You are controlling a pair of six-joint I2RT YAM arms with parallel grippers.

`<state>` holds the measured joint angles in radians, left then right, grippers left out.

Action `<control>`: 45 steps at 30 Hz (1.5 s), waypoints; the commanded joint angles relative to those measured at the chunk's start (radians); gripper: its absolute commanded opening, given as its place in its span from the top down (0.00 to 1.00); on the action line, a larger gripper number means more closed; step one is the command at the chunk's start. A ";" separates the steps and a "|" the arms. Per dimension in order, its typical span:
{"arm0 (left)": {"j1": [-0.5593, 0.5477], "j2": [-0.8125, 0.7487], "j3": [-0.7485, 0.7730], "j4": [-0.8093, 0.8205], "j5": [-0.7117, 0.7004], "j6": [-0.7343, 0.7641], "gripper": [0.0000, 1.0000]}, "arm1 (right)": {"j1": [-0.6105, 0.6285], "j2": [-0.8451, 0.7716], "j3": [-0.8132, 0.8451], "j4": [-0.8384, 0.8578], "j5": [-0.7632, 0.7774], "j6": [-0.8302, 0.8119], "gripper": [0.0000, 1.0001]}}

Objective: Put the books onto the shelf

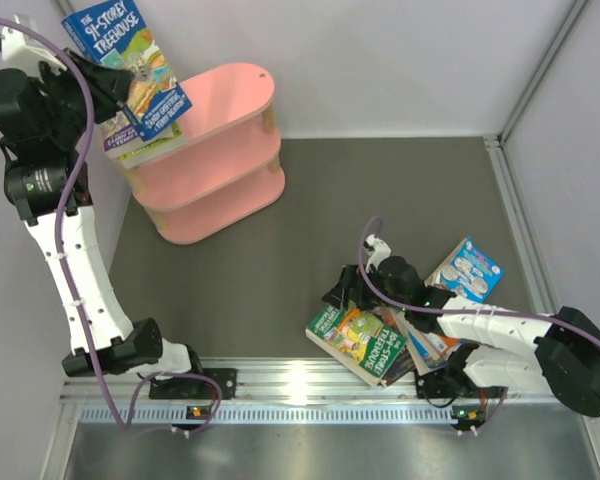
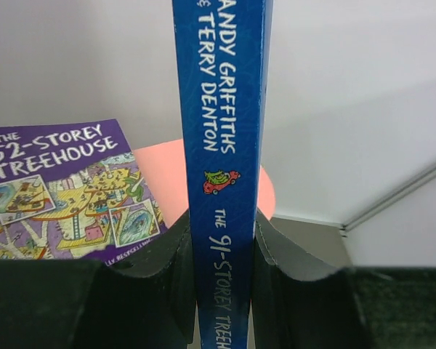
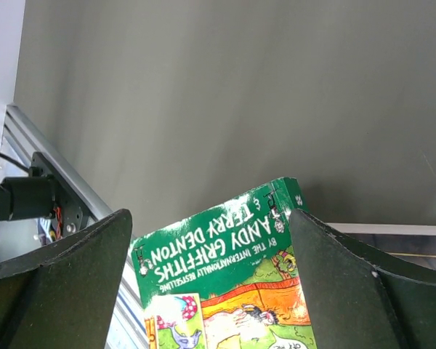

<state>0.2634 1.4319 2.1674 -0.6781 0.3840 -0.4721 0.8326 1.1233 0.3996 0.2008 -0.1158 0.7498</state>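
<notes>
My left gripper [image 1: 120, 75] [image 2: 221, 225] is shut on a blue book [image 1: 115, 40] [image 2: 225, 109], "The 91-Storey Treehouse". It holds the book by its spine, high over the left end of the pink shelf [image 1: 230, 100] [image 2: 163, 174]. A purple book [image 1: 130, 140] [image 2: 58, 189] lies on the shelf's top board under it. At the near right, my right gripper [image 1: 342, 290] [image 3: 211, 218] stands open over a green book [image 1: 360, 340] [image 3: 225, 247], one finger on either side of its top edge. That book tops a small pile of books [image 1: 430, 340].
A blue and white book [image 1: 467, 268] lies tilted just right of the pile. An aluminium rail [image 1: 310, 385] runs along the near edge, right beside the green book. White walls close in the left, back and right sides.
</notes>
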 commanded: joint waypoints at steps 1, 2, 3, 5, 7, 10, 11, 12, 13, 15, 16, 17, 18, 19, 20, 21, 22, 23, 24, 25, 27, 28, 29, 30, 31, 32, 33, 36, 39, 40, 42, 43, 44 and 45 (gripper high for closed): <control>0.094 -0.010 -0.082 0.351 0.239 -0.183 1.00 | -0.007 0.029 -0.004 -0.009 -0.016 -0.036 0.12; 0.117 -0.013 -0.116 0.392 0.269 -0.219 1.00 | -0.007 0.033 -0.001 -0.011 -0.016 -0.040 0.12; 0.167 -0.019 -0.194 0.458 0.311 -0.264 1.00 | -0.007 0.042 0.001 -0.012 -0.016 -0.044 0.12; 0.216 -0.024 -0.277 0.649 0.415 -0.416 1.00 | -0.007 0.055 0.004 -0.009 -0.018 -0.046 0.12; 0.279 0.001 -0.360 0.762 0.496 -0.566 1.00 | -0.007 0.076 0.007 -0.008 -0.022 -0.052 0.12; 0.310 0.064 -0.414 0.929 0.561 -0.703 1.00 | -0.007 0.102 0.011 -0.004 -0.022 -0.058 0.12; 0.313 0.082 -0.414 0.954 0.578 -0.720 1.00 | -0.007 0.108 0.015 -0.003 -0.024 -0.059 0.12; 0.312 0.119 -0.408 0.966 0.596 -0.744 1.00 | -0.007 0.119 0.015 -0.003 -0.024 -0.063 0.12; 0.312 0.133 -0.406 0.976 0.611 -0.752 1.00 | -0.007 0.127 0.021 -0.004 -0.024 -0.064 0.12; 0.313 0.163 -0.397 0.970 0.645 -0.746 1.00 | -0.007 0.145 0.030 -0.005 -0.024 -0.069 0.12; 0.313 0.174 -0.391 0.948 0.653 -0.728 1.00 | -0.007 0.154 0.033 -0.004 -0.024 -0.069 0.13; 0.313 0.180 -0.365 0.904 0.662 -0.703 1.00 | -0.007 0.161 0.036 -0.004 -0.024 -0.072 0.13; 0.313 0.188 -0.353 0.823 0.662 -0.639 1.00 | -0.007 0.179 0.039 -0.003 -0.024 -0.072 0.13; 0.313 0.196 -0.342 0.778 0.665 -0.610 1.00 | -0.007 0.190 0.047 -0.001 -0.024 -0.072 0.13; 0.313 0.202 -0.324 0.741 0.668 -0.579 1.00 | -0.007 0.199 0.051 0.002 -0.027 -0.072 0.13; 0.313 0.211 -0.319 0.712 0.673 -0.535 1.00 | -0.007 0.217 0.056 0.006 -0.033 -0.067 0.13; 0.313 0.217 -0.314 0.643 0.676 -0.513 1.00 | -0.007 0.227 0.058 0.011 -0.036 -0.066 0.13; 0.315 0.228 -0.305 0.614 0.676 -0.470 1.00 | -0.007 0.242 0.061 0.018 -0.041 -0.063 0.14; 0.315 0.228 -0.301 0.576 0.675 -0.447 1.00 | -0.007 0.248 0.061 0.023 -0.045 -0.060 0.14; 0.313 0.242 -0.293 0.505 0.670 -0.424 1.00 | -0.006 0.256 0.064 0.028 -0.047 -0.059 0.14; 0.315 0.263 -0.265 0.427 0.659 -0.355 1.00 | -0.007 0.273 0.070 0.028 -0.051 -0.059 0.14; 0.313 0.271 -0.256 0.402 0.656 -0.341 1.00 | -0.007 0.276 0.076 0.026 -0.054 -0.059 0.14; 0.313 0.278 -0.239 0.369 0.656 -0.330 1.00 | -0.007 0.282 0.079 0.025 -0.054 -0.061 0.14; 0.315 0.297 -0.229 0.352 0.652 -0.307 1.00 | -0.007 0.289 0.085 0.023 -0.054 -0.066 0.14; 0.315 0.303 -0.215 0.335 0.648 -0.301 1.00 | -0.007 0.296 0.088 0.019 -0.054 -0.069 0.14; 0.318 0.311 -0.199 0.322 0.645 -0.298 0.97 | -0.006 0.299 0.091 0.014 -0.054 -0.072 0.15; 0.316 0.323 -0.192 0.307 0.641 -0.284 0.96 | -0.007 0.306 0.097 0.011 -0.054 -0.076 0.15; 0.316 0.338 -0.147 0.238 0.604 -0.234 0.87 | -0.007 0.322 0.107 0.005 -0.053 -0.081 0.15; 0.316 0.346 -0.110 0.171 0.563 -0.179 0.63 | -0.007 0.332 0.111 0.002 -0.054 -0.081 0.15; 0.316 0.348 -0.101 0.151 0.547 -0.163 0.56 | -0.007 0.336 0.113 0.003 -0.053 -0.081 0.15; 0.316 0.351 -0.070 0.105 0.509 -0.122 0.01 | -0.007 0.342 0.116 0.003 -0.054 -0.078 0.15; 0.318 0.349 -0.049 0.086 0.494 -0.108 0.01 | -0.007 0.343 0.117 0.005 -0.058 -0.078 0.15; 0.318 0.351 -0.040 0.072 0.474 -0.094 0.01 | -0.009 0.346 0.117 0.008 -0.058 -0.073 0.15; 0.319 0.349 -0.029 0.052 0.428 -0.068 0.01 | -0.007 0.348 0.116 0.008 -0.059 -0.073 0.15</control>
<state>0.5800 1.7512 2.1220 -0.4843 0.9283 -0.6952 0.8307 1.4414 0.5121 0.2695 -0.1715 0.6884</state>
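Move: The left hand, still pinching the blue book by its spine, has the purple book on the shelf top about 9 cm ahead, 4 cm left and 13 cm below; bare shelf top lies some 13 cm ahead, 12 cm right, 16 cm below. The open right hand has the green table book's middle about 8 cm back, 4 cm right and 7 cm below; the orange book lies 6 cm back, 20 cm right, equally low. Left hand lowers the blue book forward-left onto the stack, about 10 cm down, then opens; right hand sinks. ##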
